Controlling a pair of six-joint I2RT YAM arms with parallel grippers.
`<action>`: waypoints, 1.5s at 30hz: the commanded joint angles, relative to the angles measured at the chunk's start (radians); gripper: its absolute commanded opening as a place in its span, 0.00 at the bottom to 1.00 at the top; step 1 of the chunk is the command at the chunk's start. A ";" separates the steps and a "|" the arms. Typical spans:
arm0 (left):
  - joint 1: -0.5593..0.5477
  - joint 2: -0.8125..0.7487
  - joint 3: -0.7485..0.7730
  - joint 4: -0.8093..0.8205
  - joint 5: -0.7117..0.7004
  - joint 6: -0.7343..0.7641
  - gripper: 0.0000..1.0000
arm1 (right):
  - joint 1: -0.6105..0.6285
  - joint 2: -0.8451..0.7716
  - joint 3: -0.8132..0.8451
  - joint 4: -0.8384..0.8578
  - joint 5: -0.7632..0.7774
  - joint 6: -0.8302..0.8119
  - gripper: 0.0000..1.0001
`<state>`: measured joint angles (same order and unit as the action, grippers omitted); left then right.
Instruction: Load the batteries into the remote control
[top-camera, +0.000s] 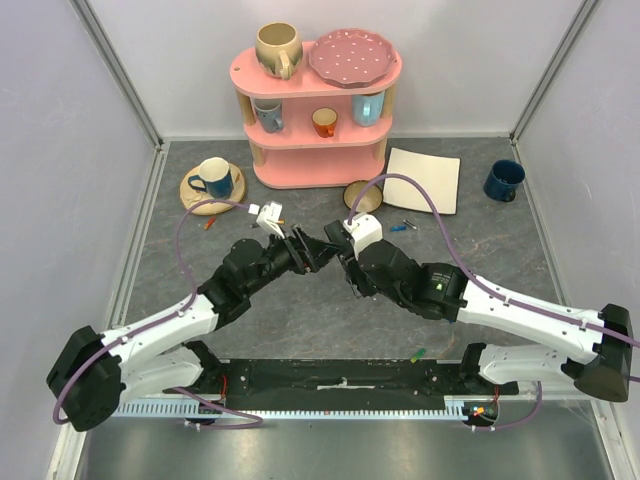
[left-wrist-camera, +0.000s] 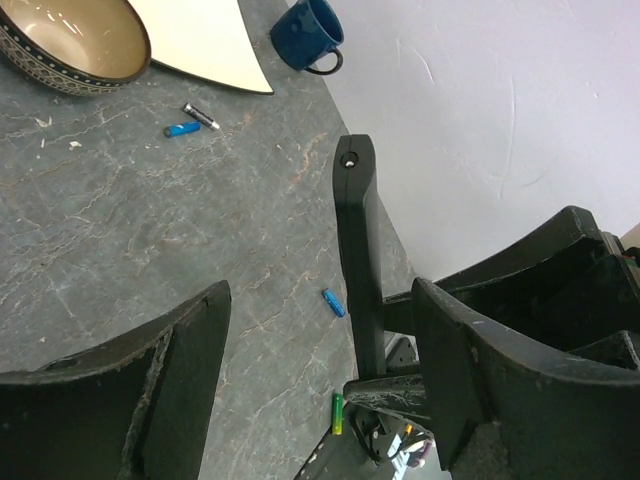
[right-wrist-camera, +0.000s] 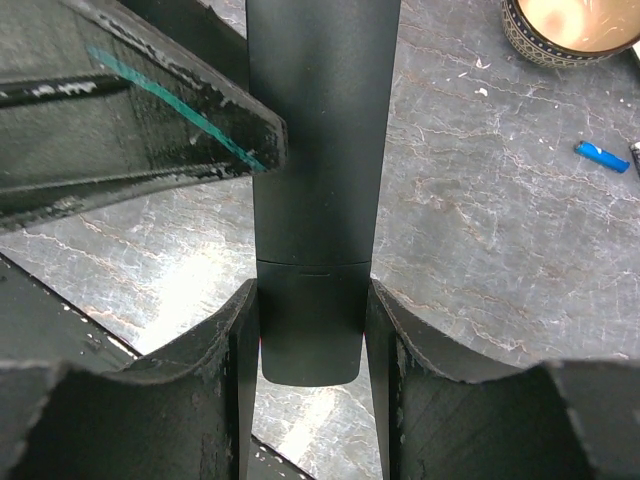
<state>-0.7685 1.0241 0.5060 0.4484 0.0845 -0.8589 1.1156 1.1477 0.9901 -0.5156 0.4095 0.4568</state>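
Note:
My right gripper is shut on the lower end of the remote control, a flat black slab, and holds it above the grey table. In the left wrist view the remote shows edge-on between the wide-open fingers of my left gripper, nearer the right finger and not touching either. Both grippers meet at mid-table. On the table lie a blue battery, a green battery, and another blue battery beside a black one.
A pink shelf with cups and a plate stands at the back. A blue mug on a saucer is at back left. A bowl, a white sheet and a blue mug are at back right.

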 joint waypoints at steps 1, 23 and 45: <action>-0.023 0.033 0.057 0.090 -0.037 0.044 0.77 | 0.009 -0.002 0.033 0.040 0.025 0.039 0.45; -0.112 0.128 0.055 0.134 -0.134 0.024 0.57 | 0.029 -0.008 0.007 0.078 0.026 0.094 0.45; -0.112 0.128 0.048 0.122 -0.160 0.021 0.24 | 0.027 -0.014 -0.005 0.078 0.012 0.103 0.50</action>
<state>-0.8780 1.1587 0.5533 0.5549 -0.0273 -0.8577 1.1397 1.1595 0.9886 -0.4763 0.4088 0.5430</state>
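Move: My right hand still grips the remote control near its lower end; its middle is some 4 cm above that hand, about 3 cm ahead and 1 cm left. From my open left hand the remote stands about 5 cm to the right, level in depth and height. Down on the table, some 20 cm lower, the bowl lies roughly 18 cm ahead and 9 cm right, and the blue battery 13 cm ahead and 18 cm right. I slide my left hand about 3.5 cm to the right, straight at the remote, so its middle comes between my fingers, then hold there and close them from wide to about a third open, one finger across each face. My right hand keeps its grip, easing about 1.5 cm left towards the left hand. ##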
